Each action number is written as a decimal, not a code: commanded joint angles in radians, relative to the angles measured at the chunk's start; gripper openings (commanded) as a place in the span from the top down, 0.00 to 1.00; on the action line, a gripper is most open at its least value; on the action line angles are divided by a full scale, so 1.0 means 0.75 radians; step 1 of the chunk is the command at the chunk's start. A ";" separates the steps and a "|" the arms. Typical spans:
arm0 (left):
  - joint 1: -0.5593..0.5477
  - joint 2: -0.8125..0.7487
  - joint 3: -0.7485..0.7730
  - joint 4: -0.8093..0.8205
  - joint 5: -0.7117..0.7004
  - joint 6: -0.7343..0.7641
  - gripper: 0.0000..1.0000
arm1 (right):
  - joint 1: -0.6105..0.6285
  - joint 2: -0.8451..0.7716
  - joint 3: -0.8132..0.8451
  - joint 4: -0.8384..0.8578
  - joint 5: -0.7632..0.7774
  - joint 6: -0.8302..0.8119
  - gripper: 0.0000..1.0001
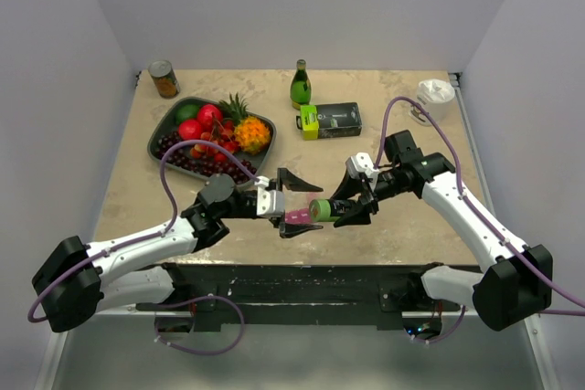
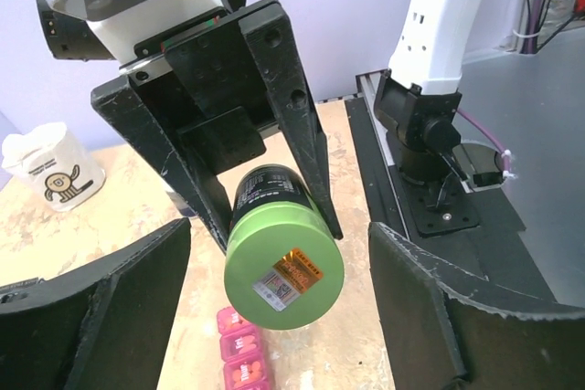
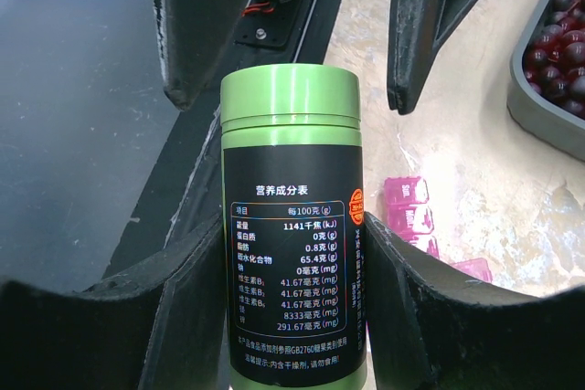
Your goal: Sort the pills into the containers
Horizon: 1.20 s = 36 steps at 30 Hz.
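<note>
My right gripper (image 1: pixel 352 207) is shut on a pill bottle (image 1: pixel 322 210) with a green cap and black label, holding it level above the table with the cap toward my left gripper. The bottle fills the right wrist view (image 3: pixel 292 253) between the pads (image 3: pixel 183 308). My left gripper (image 1: pixel 306 205) is open, with a jaw on each side of the cap (image 2: pixel 285 267) and not touching it. The pink pill organiser (image 1: pixel 299 216) lies on the table under the cap. Orange pills show through its compartments (image 2: pixel 242 353). It also shows in the right wrist view (image 3: pixel 409 216).
A dark fruit tray (image 1: pixel 164 139) with grapes, apples and a pineapple stands at the back left, with a can (image 1: pixel 164 79) behind it. A green glass bottle (image 1: pixel 301 86), a black and green box (image 1: pixel 331 120) and a white cup (image 1: pixel 435 96) stand at the back.
</note>
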<state>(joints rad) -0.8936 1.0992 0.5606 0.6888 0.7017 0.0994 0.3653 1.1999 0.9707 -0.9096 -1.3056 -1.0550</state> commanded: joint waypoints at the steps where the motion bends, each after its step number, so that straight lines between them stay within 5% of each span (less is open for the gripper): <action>1: -0.013 0.003 0.020 0.033 -0.046 0.082 0.19 | -0.002 -0.013 0.048 0.035 -0.094 0.024 1.00; 10: -0.017 -0.009 0.026 -0.070 -0.072 0.138 0.23 | -0.010 -0.011 0.043 0.053 -0.100 0.044 1.00; 19: -0.019 0.029 0.065 -0.047 -0.054 0.056 0.57 | -0.010 -0.011 0.033 0.084 -0.071 0.073 1.00; 22: -0.019 0.027 0.071 -0.023 -0.050 -0.005 0.77 | -0.008 -0.015 0.019 0.135 -0.049 0.124 0.98; 23: -0.019 0.029 0.077 -0.027 -0.058 -0.022 0.99 | -0.008 -0.015 0.017 0.147 -0.033 0.144 0.95; 26: -0.019 0.038 0.110 -0.073 -0.119 -0.124 1.00 | -0.010 -0.027 0.013 0.159 0.002 0.153 0.73; 30: -0.019 0.042 0.132 -0.145 -0.234 -0.292 1.00 | -0.008 -0.043 0.021 0.157 0.053 0.159 0.28; 36: -0.021 0.048 0.191 -0.292 -0.349 -0.355 1.00 | -0.004 -0.052 0.031 0.180 0.117 0.212 0.12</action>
<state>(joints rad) -0.9039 1.1374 0.6296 0.4900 0.5240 -0.0978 0.3588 1.1908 0.9703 -0.8219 -1.2514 -0.9272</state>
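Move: The green-capped bottle, held across in the right fingers with its cap pointing left, has its middle about 5 cm to the right of the left hand, some 1 cm ahead and 2 cm lower; its cap already lies between and just below the open left fingers. From the right hand, the bottle's middle is about 2 cm left and level. From the left hand, the pink pill box is roughly 15 cm below, 1 cm ahead and 1 cm right; the black-and-green carton is 18 cm ahead, 5 cm right and 15 cm below. The left hand sinks about 2 cm and edges forward around the bottle's green cap, its fingers closing from wide open until they stop against the cap's sides, while the right hand stays put and keeps its grip on the body. Holding the cap end, the left wrist then rolls some 20 degrees about its own pointing line, the right fingers open wide and let go of the body near the end, and both hands ease about 1 cm forward. ##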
